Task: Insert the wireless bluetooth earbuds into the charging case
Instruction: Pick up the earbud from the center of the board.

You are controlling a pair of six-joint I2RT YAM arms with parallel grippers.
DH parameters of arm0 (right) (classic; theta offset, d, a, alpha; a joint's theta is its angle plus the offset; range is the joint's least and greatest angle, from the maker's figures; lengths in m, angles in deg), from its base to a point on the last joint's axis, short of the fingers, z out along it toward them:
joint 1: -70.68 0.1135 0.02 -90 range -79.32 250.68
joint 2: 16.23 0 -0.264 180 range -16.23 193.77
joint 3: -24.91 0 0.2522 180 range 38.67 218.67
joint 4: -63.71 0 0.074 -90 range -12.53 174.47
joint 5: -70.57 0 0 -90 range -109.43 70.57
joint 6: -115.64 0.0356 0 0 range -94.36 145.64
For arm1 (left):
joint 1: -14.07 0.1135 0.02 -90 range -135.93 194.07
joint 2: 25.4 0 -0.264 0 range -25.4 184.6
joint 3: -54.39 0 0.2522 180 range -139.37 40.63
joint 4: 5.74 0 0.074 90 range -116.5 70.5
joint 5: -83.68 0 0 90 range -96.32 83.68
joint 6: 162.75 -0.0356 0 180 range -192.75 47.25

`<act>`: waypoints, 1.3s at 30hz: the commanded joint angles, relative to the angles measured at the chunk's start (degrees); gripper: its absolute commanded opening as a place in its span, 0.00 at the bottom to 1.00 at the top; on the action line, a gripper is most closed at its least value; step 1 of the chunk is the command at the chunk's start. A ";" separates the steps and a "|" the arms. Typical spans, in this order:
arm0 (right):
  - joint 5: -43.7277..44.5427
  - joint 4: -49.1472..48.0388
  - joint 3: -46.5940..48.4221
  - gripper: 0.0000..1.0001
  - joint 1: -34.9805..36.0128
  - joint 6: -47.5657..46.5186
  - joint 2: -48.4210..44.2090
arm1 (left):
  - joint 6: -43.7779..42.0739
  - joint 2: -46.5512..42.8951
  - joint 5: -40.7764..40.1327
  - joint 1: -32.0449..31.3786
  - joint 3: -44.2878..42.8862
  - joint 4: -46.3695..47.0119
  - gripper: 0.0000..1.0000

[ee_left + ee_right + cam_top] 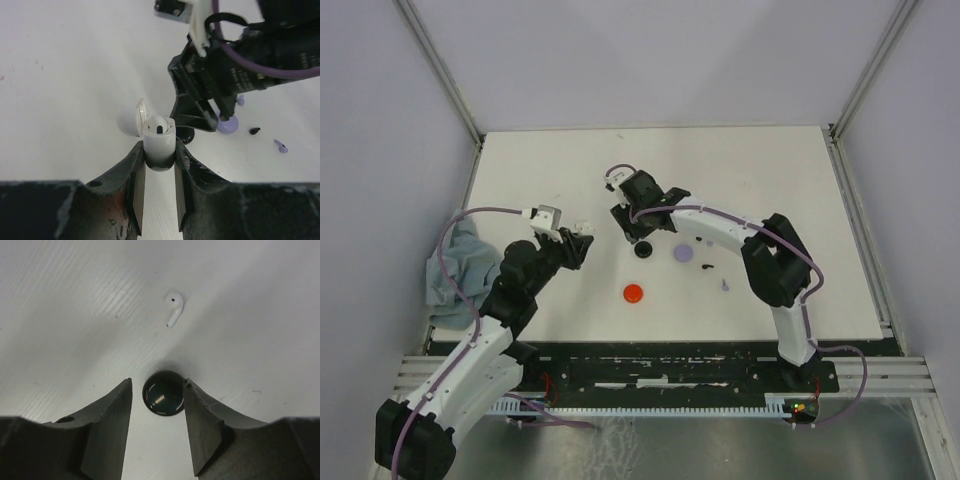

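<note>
My left gripper (159, 151) is shut on a white charging case (159, 142) held above the table. Its lid (134, 117) stands open and one white earbud (158, 125) sits inside. In the top view this gripper (581, 234) is left of the right one (629, 228). My right gripper (157, 386) is open, low over the table, with a round black case (163, 393) on the table below its fingers. A loose white earbud (173, 308) lies just beyond. A black earbud (254, 131) and a lavender earbud (281, 146) lie further right.
A lavender round case (682, 253) and a red round case (634, 293) lie on the white table (770, 180). A blue-grey cloth (452, 272) is bunched at the table's left edge. The right arm (240, 65) fills the space just beyond the held case.
</note>
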 commanded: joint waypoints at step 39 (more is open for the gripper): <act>6.97 -2.90 13.36 0.21 -1.26 5.68 13.78 | -4.35 -3.31 5.53 0.14 -1.05 2.04 0.03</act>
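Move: The white earbud lies about 6 cm ahead of the right hand, some 4 cm to its left and 7 cm below. The black case stands almost straight below the right hand, about 1 cm to its right and 6 cm down. The purple case is level with the right hand, some 11 cm to its right and as low as the black one. From the left hand, the earbud lies about 12 cm ahead, 8 cm to the right and 16 cm below. The right fingertips pinch the earbud by its round head where it lies on the board. To get there the hand goes forward past the black case and down, about 6 cm each way, bearing left some 4 cm and easing off low down. The fingers then draw in from half open, with a slight clockwise turn. The left hand keeps holding the open white case, almost still. ##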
